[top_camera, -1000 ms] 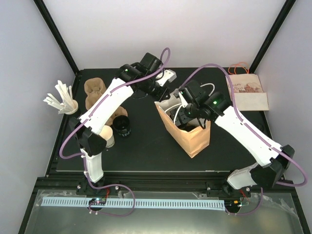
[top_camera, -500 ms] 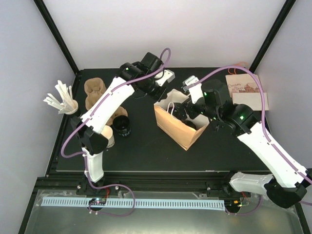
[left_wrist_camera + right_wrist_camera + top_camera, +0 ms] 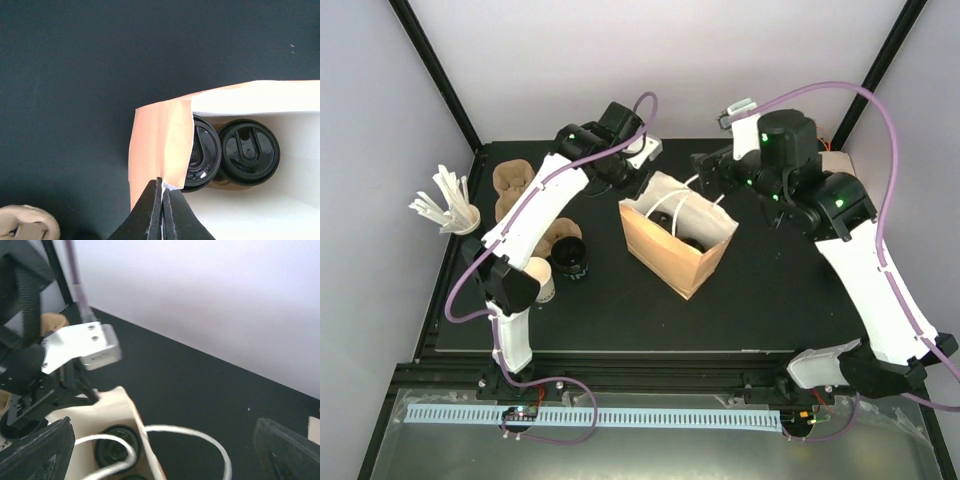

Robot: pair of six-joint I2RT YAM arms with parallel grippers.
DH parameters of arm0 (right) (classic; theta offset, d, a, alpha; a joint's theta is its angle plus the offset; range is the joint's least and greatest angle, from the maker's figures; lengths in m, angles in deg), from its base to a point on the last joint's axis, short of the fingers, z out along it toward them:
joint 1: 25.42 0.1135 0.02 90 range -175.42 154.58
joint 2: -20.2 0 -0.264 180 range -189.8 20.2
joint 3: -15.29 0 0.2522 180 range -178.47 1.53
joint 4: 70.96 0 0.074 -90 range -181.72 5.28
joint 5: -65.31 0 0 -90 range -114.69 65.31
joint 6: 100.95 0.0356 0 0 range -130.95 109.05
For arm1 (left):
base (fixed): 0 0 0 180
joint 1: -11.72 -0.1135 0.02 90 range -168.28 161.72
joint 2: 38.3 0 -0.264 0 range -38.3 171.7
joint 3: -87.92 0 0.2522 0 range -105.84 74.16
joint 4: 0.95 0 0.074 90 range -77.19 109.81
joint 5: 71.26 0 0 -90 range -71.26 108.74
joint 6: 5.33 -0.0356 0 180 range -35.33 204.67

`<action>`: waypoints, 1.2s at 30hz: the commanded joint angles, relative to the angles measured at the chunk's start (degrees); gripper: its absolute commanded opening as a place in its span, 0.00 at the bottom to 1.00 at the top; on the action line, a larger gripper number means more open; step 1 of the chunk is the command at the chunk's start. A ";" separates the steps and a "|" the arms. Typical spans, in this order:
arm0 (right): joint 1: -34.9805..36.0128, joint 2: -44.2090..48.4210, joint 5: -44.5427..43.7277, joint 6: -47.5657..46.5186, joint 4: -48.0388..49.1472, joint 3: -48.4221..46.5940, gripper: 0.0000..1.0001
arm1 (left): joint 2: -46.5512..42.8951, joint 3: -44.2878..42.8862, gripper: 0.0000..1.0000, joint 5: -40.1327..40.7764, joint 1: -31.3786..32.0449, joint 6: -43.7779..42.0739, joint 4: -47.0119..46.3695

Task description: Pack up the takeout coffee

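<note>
A brown paper bag [image 3: 672,255] stands open mid-table with white cord handles [image 3: 186,432]. Two takeout coffee cups with black lids [image 3: 248,151] sit side by side inside it. My left gripper [image 3: 642,181] is at the bag's far left corner, shut on the bag's rim [image 3: 161,150]; in the left wrist view its jaws [image 3: 162,184] pinch the paper edge flat. My right gripper [image 3: 708,175] hangs open above the table just behind the bag's far right side, holding nothing; its fingertips [image 3: 40,450] frame the bag mouth from above.
Two more cups [image 3: 570,258] stand at the left of the mat beside my left arm. Brown pulp cup carriers [image 3: 515,188] lie at the far left, and a holder of white stirrers [image 3: 445,205] stands off the mat's left edge.
My right gripper has come up out of the bag and drawn back and away, still open. The bag has shifted left and stands straighter. The left gripper keeps its pinch on the rim.
</note>
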 commanded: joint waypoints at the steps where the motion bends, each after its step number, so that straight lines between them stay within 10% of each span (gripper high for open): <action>1: -4.73 -0.32 3.59 4.63 -4.83 -5.12 1.00 | 0.74 -2.71 0.01 3.61 -3.80 2.87 -2.64; 15: -7.73 6.41 -1.14 12.85 -0.38 6.55 1.00 | 4.88 -4.88 0.03 1.25 -15.37 10.62 -22.07; 24: -7.78 19.08 -4.51 14.98 12.75 26.68 1.00 | -3.00 -1.61 0.86 3.97 -15.38 10.28 -23.94; 31: -7.75 39.52 -5.76 15.42 41.07 52.83 1.00 | -26.64 23.95 0.98 8.65 -15.38 7.42 -33.37; 36: -7.62 37.47 -1.24 17.71 37.64 52.05 1.00 | -47.07 46.91 0.99 14.28 -15.96 9.45 -42.02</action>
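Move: The left gripper, shut, already pinches the far left part of the brown bag's rim; the bag's middle lies some 8 cm back, 7 cm to the right and 14 cm below. The clear table spot for it is about 9 cm ahead, straight on, 28 cm down. The black cup is roughly 10 cm back and 16 cm left, the near cup holder 5 cm back and 21 cm left. From the right hand the bag lies about 3 cm back, 7 cm left, 30 cm below. Keep the left pinch on the bag's rim and carry it about 14 cm forward and 9 cm left towards the far wall, swinging counter-clockwise some 25 degrees. Then open wide to let go of the rim, and draw back, up and farther left, tilting the fingers up. Meanwhile take the open right hand right, down and back, away from the bag. ##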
